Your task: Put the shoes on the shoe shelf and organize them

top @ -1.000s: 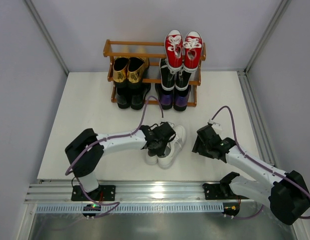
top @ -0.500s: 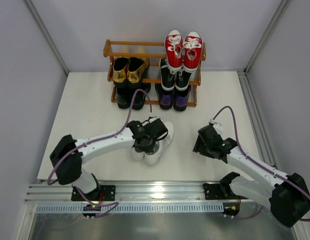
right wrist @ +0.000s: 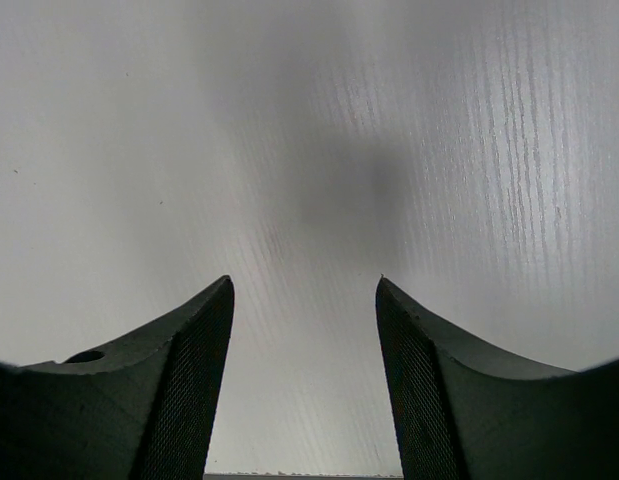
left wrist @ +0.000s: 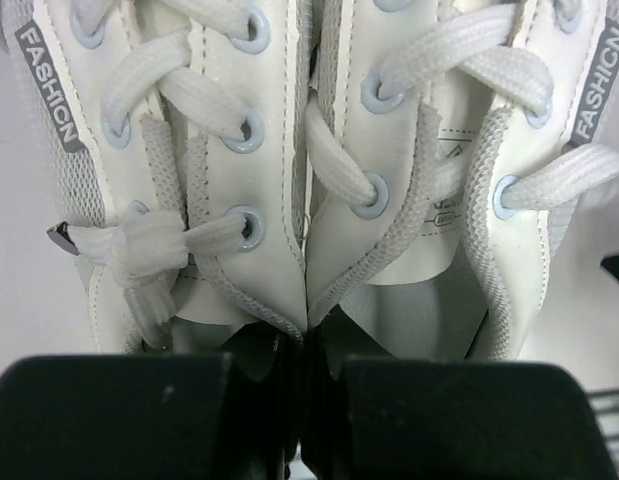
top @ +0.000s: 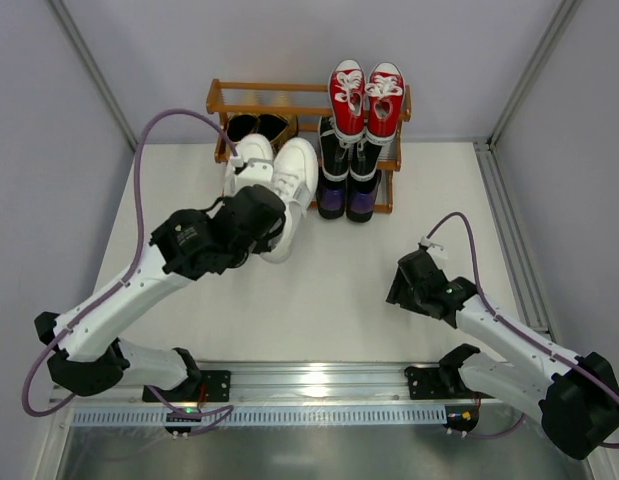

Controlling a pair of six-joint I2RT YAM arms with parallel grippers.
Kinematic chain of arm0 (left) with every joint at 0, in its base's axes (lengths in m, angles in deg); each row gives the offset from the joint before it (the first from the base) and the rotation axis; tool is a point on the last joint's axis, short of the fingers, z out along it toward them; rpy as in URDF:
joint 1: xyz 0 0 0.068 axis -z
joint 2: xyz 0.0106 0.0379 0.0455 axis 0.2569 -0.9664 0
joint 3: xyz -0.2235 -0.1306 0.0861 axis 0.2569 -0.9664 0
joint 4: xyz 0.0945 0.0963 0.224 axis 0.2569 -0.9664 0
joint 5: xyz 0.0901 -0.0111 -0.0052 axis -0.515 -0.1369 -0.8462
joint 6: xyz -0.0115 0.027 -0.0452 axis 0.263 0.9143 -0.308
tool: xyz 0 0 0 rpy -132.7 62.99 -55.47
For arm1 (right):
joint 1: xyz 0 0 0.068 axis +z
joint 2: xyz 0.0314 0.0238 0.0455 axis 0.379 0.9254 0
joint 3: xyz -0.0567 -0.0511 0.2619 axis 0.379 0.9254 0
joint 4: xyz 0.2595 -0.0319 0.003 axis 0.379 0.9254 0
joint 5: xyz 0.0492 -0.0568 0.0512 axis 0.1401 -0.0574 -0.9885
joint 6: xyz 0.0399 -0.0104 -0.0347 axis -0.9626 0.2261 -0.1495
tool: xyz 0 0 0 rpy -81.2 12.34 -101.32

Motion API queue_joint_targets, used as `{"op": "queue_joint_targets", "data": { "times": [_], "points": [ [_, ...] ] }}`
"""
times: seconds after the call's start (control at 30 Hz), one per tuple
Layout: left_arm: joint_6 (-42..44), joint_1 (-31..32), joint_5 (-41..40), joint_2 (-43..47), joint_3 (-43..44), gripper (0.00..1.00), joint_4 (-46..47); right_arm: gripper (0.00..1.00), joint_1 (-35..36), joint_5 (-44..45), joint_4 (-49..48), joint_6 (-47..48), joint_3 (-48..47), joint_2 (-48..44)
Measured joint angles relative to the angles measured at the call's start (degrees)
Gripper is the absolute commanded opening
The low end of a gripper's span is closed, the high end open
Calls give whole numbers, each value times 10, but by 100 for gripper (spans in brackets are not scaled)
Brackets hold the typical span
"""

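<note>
The white sneakers (top: 279,180) hang as a pair in the air in front of the left half of the shoe shelf (top: 307,108), toes toward it. My left gripper (top: 261,212) is shut on their two inner collars, pinched together. In the left wrist view the white sneakers (left wrist: 239,150) fill the frame above the left gripper (left wrist: 306,352). Red sneakers (top: 367,95) stand on the top right tier, black-and-white sneakers (top: 349,155) below them, purple loafers (top: 347,203) lowest. Gold loafers (top: 257,125) only peek out behind the white pair. My right gripper (top: 403,282) stands open over bare table, as the right gripper (right wrist: 304,300) shows in its own view.
The white table (top: 349,300) is bounded by grey walls and a metal rail (top: 309,385) at the near edge. The left arm's purple cable (top: 149,150) arcs high at the left of the shelf.
The left arm has lifted the white sneakers off the table's middle and carried them up and back to the shelf's left side. The right arm has stayed still.
</note>
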State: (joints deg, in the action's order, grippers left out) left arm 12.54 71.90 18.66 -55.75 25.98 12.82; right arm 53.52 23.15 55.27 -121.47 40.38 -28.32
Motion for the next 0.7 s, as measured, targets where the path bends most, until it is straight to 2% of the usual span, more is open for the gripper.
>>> {"op": "queue_joint_targets", "data": {
  "times": [0.17,0.3,0.43,0.57,0.7],
  "points": [
    [80,-75,-19,-49,115,0,18,61,0,-3,2,9,-1,-2],
    [140,-155,-1,-134,233,0,53,61,-2,-4,8,18,-10,-2],
    [197,-206,14,-237,357,0,77,61,-4,-4,9,28,-27,-1],
    [236,-231,30,-297,413,0,105,61,-6,-5,7,34,-37,7],
    [257,-265,62,-327,415,0,137,61,-7,-9,5,36,-38,16]
  ]
}}
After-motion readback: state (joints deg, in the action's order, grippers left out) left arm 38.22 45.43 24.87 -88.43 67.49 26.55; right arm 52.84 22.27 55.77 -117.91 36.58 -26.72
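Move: The left hand holds the white shoes in the air. The free left half of the shelf's top tier lies about 26 cm ahead, 3 cm to the left and 2 cm above. On that tier the red shoes stand roughly 23 cm to the right of the free spot; just under it on the middle tier, some 12 cm below the hand, are the gold shoes, about 24 cm ahead and 3 cm left. From the idle right hand the free spot is about 29 cm ahead, 34 cm left and 28 cm up. Keeping both white shoes pinched by their inner sides, toes forward, the left hand sweeps fast forward some 22 cm, climbing about 10 cm on the way so as to bring them over the gold shoes towards the free left half of the top tier, with only a slight drift to the left. The fingers tip up by about 15 degrees and swing a little counter-clockwise, and at the end the hand eases off and begins to sink by a centimetre or so, the grip still shut. ##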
